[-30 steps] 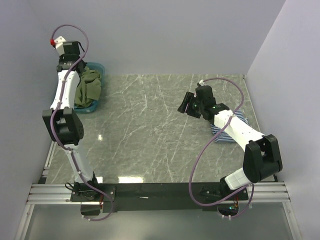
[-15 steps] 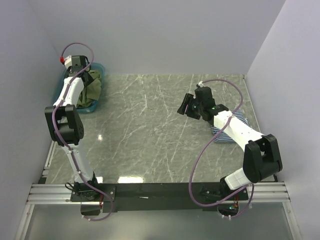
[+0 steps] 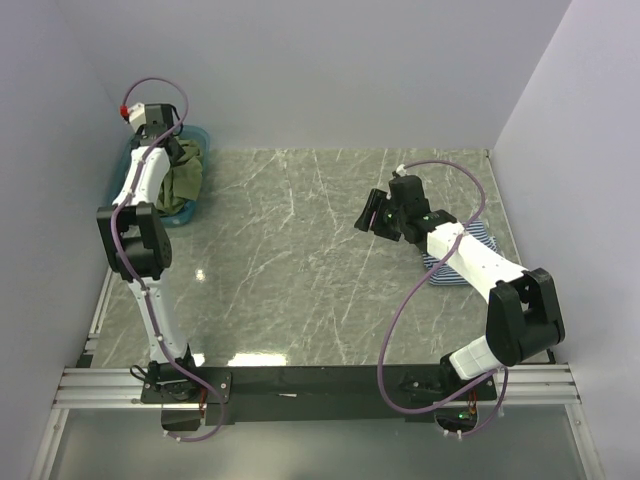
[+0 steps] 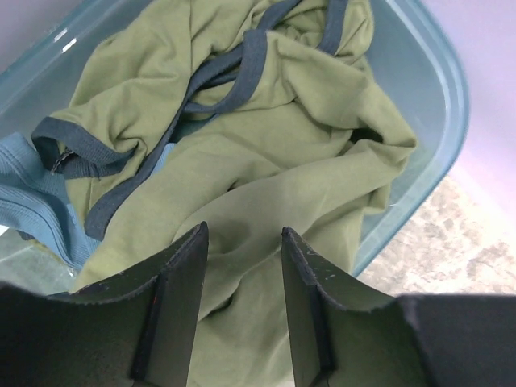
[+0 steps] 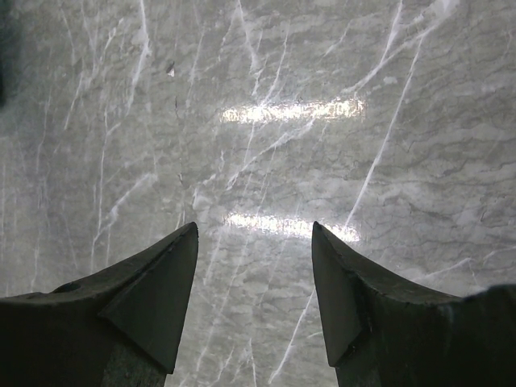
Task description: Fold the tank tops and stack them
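Note:
The olive green tank top [image 4: 266, 161] with dark trim lies crumpled in the teal plastic basin [image 4: 451, 89]. A teal-blue tank top [image 4: 32, 185] shows beneath it at the left. My left gripper [image 4: 242, 230] hovers open just above the olive fabric, and nothing is between its fingers. In the top view the left gripper [image 3: 163, 138] is over the basin [image 3: 196, 134] at the back left, with the olive top [image 3: 182, 170] lying inside the basin. The striped tank top [image 3: 481, 232] lies folded at the right, partly under the right arm. My right gripper [image 3: 372, 210] hangs open over bare table [image 5: 266, 121].
The marble table [image 3: 300, 260] is walled at the back and on both sides. The basin sits in the back left corner against the wall. A metal rail [image 3: 320, 385] with both arm bases runs along the near edge.
My left wrist has dropped lower over the basin, and its jaws have spread apart. The right arm has not moved.

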Robot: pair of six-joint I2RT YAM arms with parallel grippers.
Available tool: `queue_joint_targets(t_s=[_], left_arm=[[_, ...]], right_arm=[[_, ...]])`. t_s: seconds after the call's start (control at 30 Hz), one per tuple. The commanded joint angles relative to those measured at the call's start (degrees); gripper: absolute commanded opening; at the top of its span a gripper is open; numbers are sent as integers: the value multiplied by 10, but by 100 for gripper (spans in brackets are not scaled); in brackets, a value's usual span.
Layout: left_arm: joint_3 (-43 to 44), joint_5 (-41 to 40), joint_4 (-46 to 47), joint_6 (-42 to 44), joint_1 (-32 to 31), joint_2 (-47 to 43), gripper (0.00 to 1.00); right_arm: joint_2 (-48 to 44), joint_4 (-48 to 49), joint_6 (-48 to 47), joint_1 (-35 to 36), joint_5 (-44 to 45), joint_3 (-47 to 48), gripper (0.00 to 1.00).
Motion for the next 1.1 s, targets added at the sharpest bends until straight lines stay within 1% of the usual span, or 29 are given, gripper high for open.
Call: queue_joint_targets(t_s=[0.0, 0.17, 0.23, 0.27, 0.37, 0.4, 0.43, 0.47, 0.63, 0.8, 0.9, 0.93, 0.97, 1.0, 1.03, 1.07], left_arm=[[26, -14, -21, 11, 0, 17, 47], [-13, -3, -6, 8, 0, 7, 50], [-25, -5, -2, 8, 1, 7, 47], [-26, -6, 0, 8, 0, 10, 44], [-12, -9, -2, 12, 1, 18, 22], [-6, -9, -8, 13, 2, 19, 11], [11, -9, -10, 14, 1, 20, 4], [20, -8, -13, 15, 2, 18, 0], [79, -2, -21, 22, 2, -23, 0], [134, 27, -3, 39, -9, -113, 0], [143, 42, 45, 63, -37, -175, 0], [143, 41, 59, 68, -58, -191, 0], [143, 52, 93, 83, -73, -219, 0], [145, 52, 106, 91, -85, -232, 0], [153, 51, 116, 96, -114, -241, 0], [159, 67, 130, 99, -129, -255, 0]], right_arm=[[-2, 20, -6, 4, 0, -1, 65], [-2, 22, -6, 4, -1, -1, 65], [-1, 22, -6, 4, -1, -1, 65], [-2, 23, -6, 4, 0, -1, 65], [-1, 22, -6, 5, 0, -1, 65], [0, 21, -7, 4, 1, -2, 65], [0, 20, -8, 4, 3, -1, 64], [0, 19, -8, 4, 3, 0, 64], [0, 18, -11, 4, 2, 9, 62], [-7, 18, -14, 4, 4, 23, 62], [-14, 16, -17, 4, 7, 34, 62], [-16, 17, -17, 4, 8, 36, 62], [-18, 16, -18, 4, 12, 38, 62], [-23, 15, -21, 4, 18, 41, 62], [-28, 14, -22, 4, 24, 44, 62], [-31, 11, -23, 4, 29, 45, 62]])
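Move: The olive tank top lies bunched in the teal bin right under the left hand, its middle about 5 cm below and some 3 cm to the left. The bin's middle is roughly 2 cm back, 4 cm left and 8 cm down; the blue garment in it lies about 8 cm back, 5 cm left and 8 cm below. From the right hand the olive tank top is some 50 cm left, 19 cm ahead and 2 cm lower. The left fingers pinch a fold of the olive tank top: the hand sinks about 3.5 cm into it, half open, then shuts on the cloth. Keeping its grip, it pulls up out of the bin with growing speed, rising some 30 cm, swinging to the right and slightly back near the end while the fingertips tip upward about 30 degrees and turn a little clockwise. ##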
